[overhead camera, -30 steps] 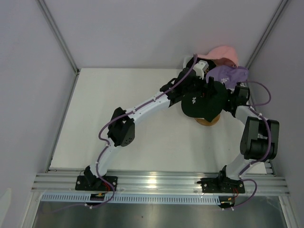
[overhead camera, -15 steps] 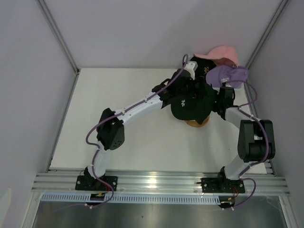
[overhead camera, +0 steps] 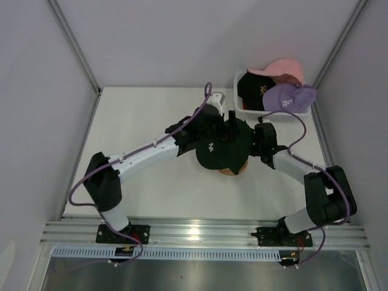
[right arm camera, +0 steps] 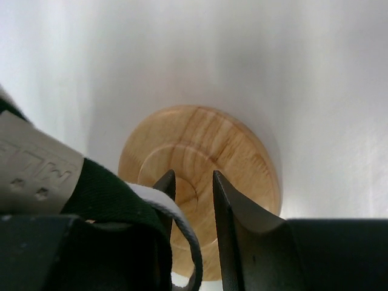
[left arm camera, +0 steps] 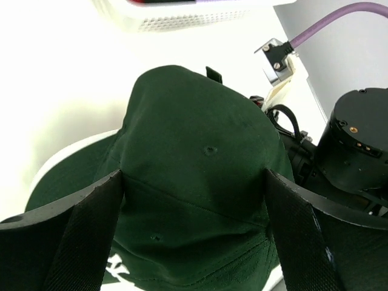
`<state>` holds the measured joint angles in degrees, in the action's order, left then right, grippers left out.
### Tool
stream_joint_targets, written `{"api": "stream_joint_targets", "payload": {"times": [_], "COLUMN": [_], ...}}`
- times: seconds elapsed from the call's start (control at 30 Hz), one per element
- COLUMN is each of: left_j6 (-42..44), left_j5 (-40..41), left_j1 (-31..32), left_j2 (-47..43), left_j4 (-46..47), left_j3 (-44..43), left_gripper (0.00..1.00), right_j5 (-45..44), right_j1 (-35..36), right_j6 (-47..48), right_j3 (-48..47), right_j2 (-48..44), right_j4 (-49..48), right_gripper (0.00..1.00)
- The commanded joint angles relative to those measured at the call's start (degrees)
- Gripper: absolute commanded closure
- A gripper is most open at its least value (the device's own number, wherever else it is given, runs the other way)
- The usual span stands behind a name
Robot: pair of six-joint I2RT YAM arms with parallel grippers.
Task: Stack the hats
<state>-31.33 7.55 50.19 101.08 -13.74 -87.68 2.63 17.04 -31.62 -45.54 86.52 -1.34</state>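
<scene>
A dark green hat (overhead camera: 218, 148) with a white logo sits on the round wooden stand (overhead camera: 232, 171) mid-table. My left gripper (overhead camera: 221, 140) is over it, jaws wide apart on either side of the crown (left arm camera: 200, 176), with the black fingers (left arm camera: 91, 230) flanking the fabric. My right gripper (overhead camera: 262, 142) reaches under the hat from the right. In its wrist view the fingertips (right arm camera: 225, 200) are partly closed on the hat's white-edged brim (right arm camera: 109, 194), over the wooden disc. A black hat (overhead camera: 251, 90), a pink hat (overhead camera: 285, 66) and a lavender hat (overhead camera: 291, 96) lie at the back right.
A white mesh basket (overhead camera: 240, 112) at the back right corner holds the black hat; the pink and lavender hats rest on its far and right rims. The basket (left arm camera: 182, 18) lies just beyond the green hat. The right arm's wrist (left arm camera: 357, 139) is close beside the left gripper. Walls enclose the table.
Both grippers, the green hat and the wooden stand have moved together from beside the basket toward the table's middle and nearer. The black hat in the basket is now uncovered.
</scene>
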Motion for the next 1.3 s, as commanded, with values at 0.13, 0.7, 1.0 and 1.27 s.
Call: {"api": "stream_joint_targets", "payload": {"times": [0.13,0.7,1.0,1.27], "left_j6": [-3.56,-3.74,-1.89,-0.92], "left_j5": [7.38,12.3,16.26,16.88], "left_j1": [2.63,3.95,4.3,5.17], "left_j2": [-10.36,-15.12,-14.07,-12.67], "left_j4": [-12.97,-19.22,-22.56,-21.77], "left_j3": [17.97,19.22,14.82,13.33], "left_gripper": [0.06,0.07,0.06,0.06], "right_j5": [3.96,1.24,12.55,11.35], "right_j1": [8.35,9.95,-6.13,-8.69], "right_j6": [-3.01,-0.03,-3.1,-3.45], "right_j3": [10.02,12.94,12.49,13.02], "right_j2": [-7.41,-19.63,-38.42,-47.85], "right_j4": [10.3,17.06,22.27,22.17], "right_gripper": [0.65,0.31,0.21,0.21]}}
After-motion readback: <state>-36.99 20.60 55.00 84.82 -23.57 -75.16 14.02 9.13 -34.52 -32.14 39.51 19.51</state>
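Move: The green hat's crown, on the wooden hat stand, lies about 3 cm back, 1 cm to the right and 5 cm below the open left hand. The stand's base is some 22 cm below that hand, 3 cm back and 1 cm right; the hat basket is about 19 cm ahead, 17 cm right, 18 cm lower. From the right hand, which already grips the hat's back strap, the crown is roughly 8 cm left, 4 cm back and 8 cm up. The green hat and the stand under it are brought back and to the left by both hands, the left's spread fingers staying at the crown, the right keeping the strap pinched, about 7 cm back and 5 cm left. The left hand then stays there, edging slightly left and forward. The right draws back a little farther, opens wide to let the strap out of its pinch, then swings right and rises some 11 cm. ##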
